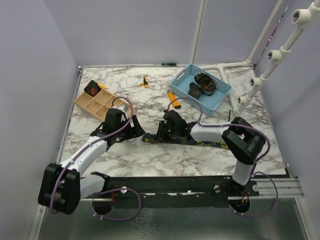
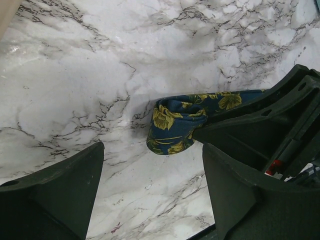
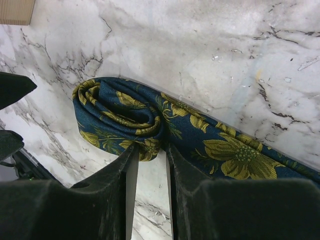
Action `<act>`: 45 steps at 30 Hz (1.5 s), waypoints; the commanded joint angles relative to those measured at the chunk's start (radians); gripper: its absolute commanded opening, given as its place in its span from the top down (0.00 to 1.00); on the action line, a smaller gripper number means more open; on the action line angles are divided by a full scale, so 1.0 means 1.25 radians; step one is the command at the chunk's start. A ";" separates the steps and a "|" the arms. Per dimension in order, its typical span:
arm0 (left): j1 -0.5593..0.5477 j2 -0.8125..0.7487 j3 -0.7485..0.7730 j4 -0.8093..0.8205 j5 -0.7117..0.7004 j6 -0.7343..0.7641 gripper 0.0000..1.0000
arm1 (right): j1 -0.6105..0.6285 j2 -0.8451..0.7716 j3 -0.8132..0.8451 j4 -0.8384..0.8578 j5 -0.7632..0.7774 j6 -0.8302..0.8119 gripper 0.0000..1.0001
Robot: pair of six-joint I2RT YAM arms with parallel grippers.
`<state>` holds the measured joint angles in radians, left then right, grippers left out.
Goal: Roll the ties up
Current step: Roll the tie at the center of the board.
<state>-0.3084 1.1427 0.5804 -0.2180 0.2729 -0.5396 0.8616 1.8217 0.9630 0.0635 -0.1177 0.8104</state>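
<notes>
The navy tie with yellow-green flowers [image 1: 206, 143] lies on the marble table under my right arm, its left end rolled into a loose coil [image 3: 117, 112]. My right gripper [image 3: 150, 155] is shut on the near edge of that coil and shows in the top view [image 1: 161, 132]. My left gripper [image 2: 152, 200] is open wide and empty, just short of the coil [image 2: 172, 125]; in the top view it [image 1: 136, 129] sits left of the coil. A dark coil with red marks [image 1: 92, 89] sits in the wooden organizer [image 1: 107, 111].
A blue basket [image 1: 220, 97] at the back right holds dark coils [image 1: 205, 82]. Orange-handled tools [image 1: 172, 96] lie beside it and further back [image 1: 145, 82]. White pipe framing [image 1: 240, 102] stands at the right. The two grippers are close together.
</notes>
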 commanded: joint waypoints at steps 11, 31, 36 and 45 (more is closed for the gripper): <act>0.004 0.024 -0.006 0.042 0.076 0.056 0.22 | -0.005 0.036 -0.042 0.017 0.017 -0.038 0.72; -0.013 0.143 -0.030 0.220 0.101 0.086 0.32 | -0.006 0.024 0.000 0.006 -0.003 -0.066 0.71; -0.016 0.183 -0.036 0.229 0.141 0.102 0.35 | -0.007 0.029 0.017 -0.004 0.003 -0.072 0.71; -0.029 0.223 -0.037 0.243 0.151 0.102 0.41 | -0.007 0.029 0.047 -0.014 0.012 -0.078 0.71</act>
<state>-0.3408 1.3994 0.5373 0.0586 0.4301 -0.4252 0.8570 1.8389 0.9855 0.0860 -0.1257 0.7391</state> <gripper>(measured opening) 0.602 0.287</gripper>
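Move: The rolled end of the tie stands about 5 cm to the right of the open left hand, level with it in reach and some 6 cm below. From the right hand, which already pinches the tie beside it, that roll is roughly 4 cm to the left at about fingertip height, a centimetre nearer the base. The wooden box lies about 15 cm ahead and 15 cm left of the left hand, and the orange-handled tool 20 cm ahead and 17 cm right, both 7 cm below. Towards the tie's roll, the left hand sinks about 4 cm and slips slightly back, then swings forward with a little rise before settling back and down, working some 3 cm to the right overall. It turns clockwise about 15 degrees while its fingers partly close to straddle the roll, seeming to touch its sides. The right fingers keep pinching the tie next to the roll, almost still. ##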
